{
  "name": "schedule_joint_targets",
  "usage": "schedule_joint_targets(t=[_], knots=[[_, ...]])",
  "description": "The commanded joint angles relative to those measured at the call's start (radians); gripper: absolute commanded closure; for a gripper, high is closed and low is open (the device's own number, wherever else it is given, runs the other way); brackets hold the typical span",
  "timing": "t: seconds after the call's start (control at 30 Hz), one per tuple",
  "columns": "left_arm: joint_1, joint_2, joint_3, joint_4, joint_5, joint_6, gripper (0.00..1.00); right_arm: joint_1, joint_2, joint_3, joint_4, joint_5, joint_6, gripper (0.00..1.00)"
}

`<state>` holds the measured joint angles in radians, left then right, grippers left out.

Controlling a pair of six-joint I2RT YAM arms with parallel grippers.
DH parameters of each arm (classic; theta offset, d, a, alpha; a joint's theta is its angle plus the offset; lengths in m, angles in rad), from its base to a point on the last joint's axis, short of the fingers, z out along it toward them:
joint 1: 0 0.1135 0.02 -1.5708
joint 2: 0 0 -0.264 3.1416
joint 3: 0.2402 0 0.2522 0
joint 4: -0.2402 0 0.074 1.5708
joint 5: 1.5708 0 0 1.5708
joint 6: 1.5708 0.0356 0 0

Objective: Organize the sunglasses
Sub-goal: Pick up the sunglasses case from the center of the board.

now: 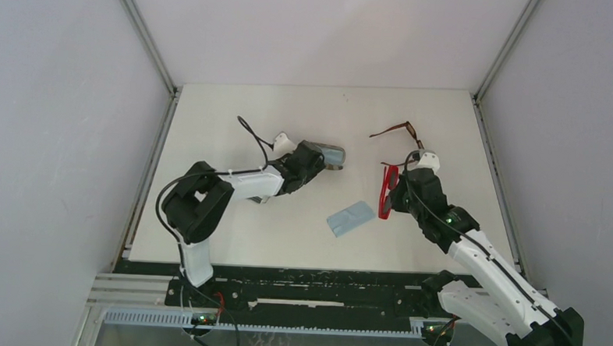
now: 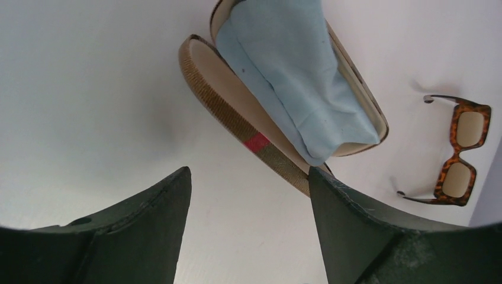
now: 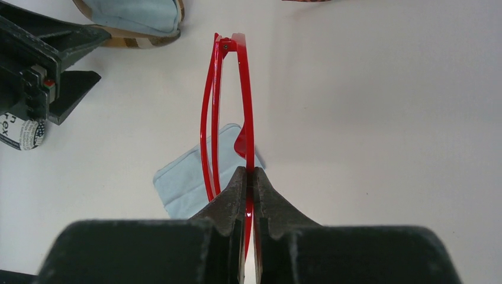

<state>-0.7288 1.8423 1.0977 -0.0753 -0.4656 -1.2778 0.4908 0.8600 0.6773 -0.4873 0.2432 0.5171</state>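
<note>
My right gripper is shut on the folded red sunglasses, pinching the frame edge-on; from above they hang upright by the gripper as red sunglasses. The brown tortoise sunglasses lie unfolded at the back right, and the left wrist view has those brown sunglasses at its right edge. My left gripper stands open just short of an open case lined with a light blue cloth; its right fingertip is at the case's lid edge.
A second light blue cloth lies flat on the table between the arms, under the red pair in the right wrist view as a cloth. The open case sits mid-table. Walls close the table on three sides.
</note>
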Motion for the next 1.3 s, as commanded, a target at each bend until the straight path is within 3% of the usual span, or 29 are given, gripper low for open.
schedule_joint_targets(t=[0.0,0.43,1.07,1.27], knots=[[0.023,0.037,0.091,0.057,0.022,-0.032,0.25,-0.016,-0.022,-0.006,0.005,0.015,-0.001,1.0],[0.06,0.081,0.112,0.069,0.06,-0.007,0.33,-0.028,-0.032,-0.011,0.004,0.004,-0.004,1.0],[0.095,0.055,0.124,0.071,0.158,0.233,0.65,-0.035,-0.035,-0.012,0.008,0.006,-0.005,1.0],[0.097,0.025,0.116,0.065,0.179,0.289,0.7,-0.035,-0.04,-0.013,0.009,0.002,-0.005,1.0]])
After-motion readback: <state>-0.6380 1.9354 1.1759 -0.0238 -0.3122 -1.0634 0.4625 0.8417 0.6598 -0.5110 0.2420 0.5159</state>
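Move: The open sunglasses case lies just in front of the left gripper, its middle about 5 cm ahead, 1 cm left and 3 cm lower. From that gripper, the loose blue cloth is some 12 cm back and 10 cm right, the flag-print case 18 cm left and 4 cm back, and the tortoise glasses about 25 cm right and 11 cm ahead, all on the board. From the right gripper, the sunglasses case is roughly 16 cm ahead, 21 cm left and 12 cm below. Bring the left gripper forward about 3 cm into the open sunglasses case, easing down some 1.5 cm as you go, with the near lid rim between the fingers. Close them steadily from wide to about a third open, rolling the wrist slightly, less than 10 degrees clockwise, to pinch the rim beside its red stripe. Keep the right gripper's hold on the red sunglasses. ##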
